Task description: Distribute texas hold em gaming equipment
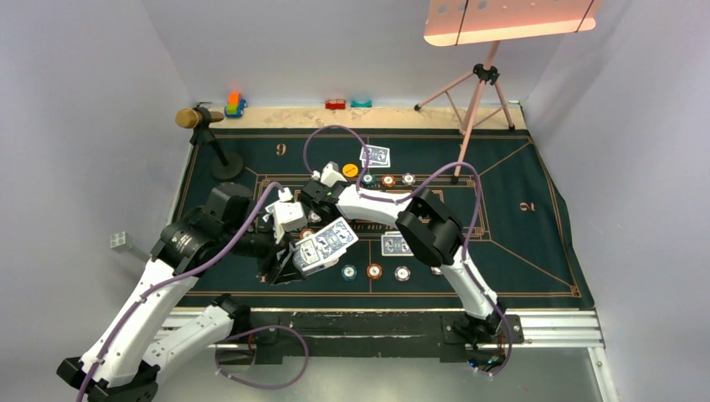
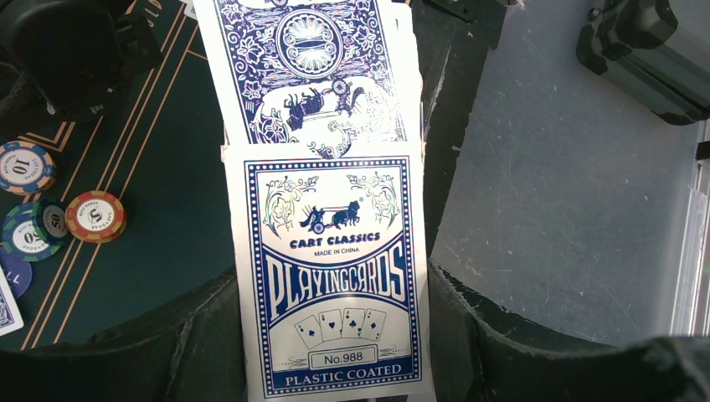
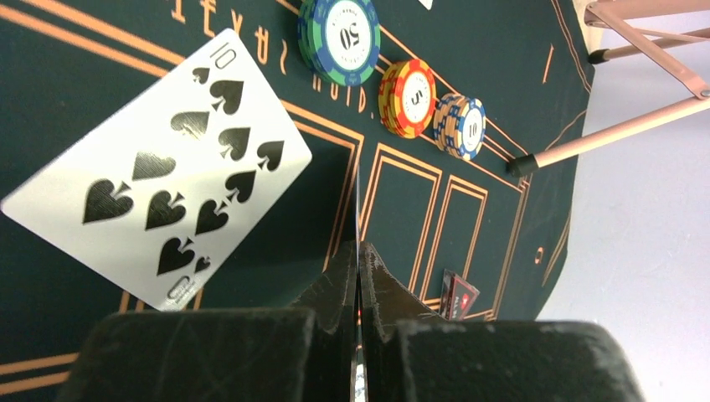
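Note:
My left gripper [image 1: 293, 255] holds a blue and white playing-card box [image 2: 335, 276], its fingers [image 2: 197, 343] pressed on both sides. Blue-backed cards [image 2: 314, 75] stick out of the box top. My right gripper [image 3: 358, 260] reaches across to the left and is shut on a thin playing card [image 3: 358, 201] seen edge-on. A ten of spades [image 3: 163, 172] shows face-up beside it; I cannot tell whether it lies on the mat. Face-down cards [image 1: 375, 156] [image 1: 395, 244] lie on the mat. Three chips [image 1: 388, 180] form a far row, four chips [image 1: 374, 270] a near row. A yellow disc [image 1: 351, 169] lies by the far cards.
The dark green mat [image 1: 511, 243] covers the table. A pink tripod [image 1: 479, 92] stands at the back right, its leg [image 3: 603, 134] near the far chips. A microphone stand [image 1: 219, 155] stands back left. Small toys [image 1: 235, 104] [image 1: 336, 104] line the back edge. A small red piece [image 3: 457, 295] lies near my right fingers.

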You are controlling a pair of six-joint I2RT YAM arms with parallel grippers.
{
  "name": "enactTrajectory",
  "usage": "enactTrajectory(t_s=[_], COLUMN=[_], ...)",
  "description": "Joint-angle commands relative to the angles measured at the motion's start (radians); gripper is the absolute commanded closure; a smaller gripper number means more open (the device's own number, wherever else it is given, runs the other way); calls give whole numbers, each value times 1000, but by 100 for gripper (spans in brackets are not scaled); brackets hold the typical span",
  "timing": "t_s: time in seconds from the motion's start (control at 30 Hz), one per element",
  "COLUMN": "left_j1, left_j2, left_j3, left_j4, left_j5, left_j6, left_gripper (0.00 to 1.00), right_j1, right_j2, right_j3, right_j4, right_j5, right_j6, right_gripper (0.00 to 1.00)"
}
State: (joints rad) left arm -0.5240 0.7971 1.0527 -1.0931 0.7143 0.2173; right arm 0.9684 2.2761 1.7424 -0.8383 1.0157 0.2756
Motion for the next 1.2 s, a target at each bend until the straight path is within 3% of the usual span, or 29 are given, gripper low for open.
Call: enactTrajectory(t_s=[0.0,0.17,0.43,0.77,0.93,1.17], left_j1=[6,8,8,9,9,11], left_j2=[-9,-11,-10,-12,-16,-21], left_j3=[29,24,21,18,12,6], left_j4=[25,23,25,23,21,24], left_j5=[34,30,29,25,23,21], left_j6=[-27,-24,-26,-22,-20,-19], left_gripper=[80,80,80,79,79,79], right_j1=[-2,1,3,1,-27,-224], right_j2=[-47,-46,-66,-200,-285,-397], right_j3=[-10,-43,-74,-154,-199,-348], right_j4=[97,164,204,273,314,472], right_j5=[29,-67,-256,-502,-591,-772], right_j6=[5,16,58,67,71,158], right_gripper=[100,98,73,45,43,47])
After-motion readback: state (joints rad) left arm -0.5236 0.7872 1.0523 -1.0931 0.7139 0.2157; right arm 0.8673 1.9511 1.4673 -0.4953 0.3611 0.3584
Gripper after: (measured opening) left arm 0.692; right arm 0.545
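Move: The right hand, its shut fingers holding one card on edge, stands roughly 5 cm above the mat. The ten of spades, where that card goes, lies about 7 cm to its left and 3 cm farther out. Some 9 cm ahead stand the green chip stack, 2 cm to the left, and the red chip stack, 4 cm to the right. From the left hand, which holds the deck, the ten lies about 28 cm ahead, 11 cm right and 21 cm below. Sinking about 3 cm while easing left, the right hand opens its fingers past halfway and lets go of the card beside the ten of spades. The opening hand draws on left and a little back, then climbs some 4 cm clear, turning near bottom and on through the rise by about 45 degrees in all, left side up, from pointing forward and right to pointing down and forward. ##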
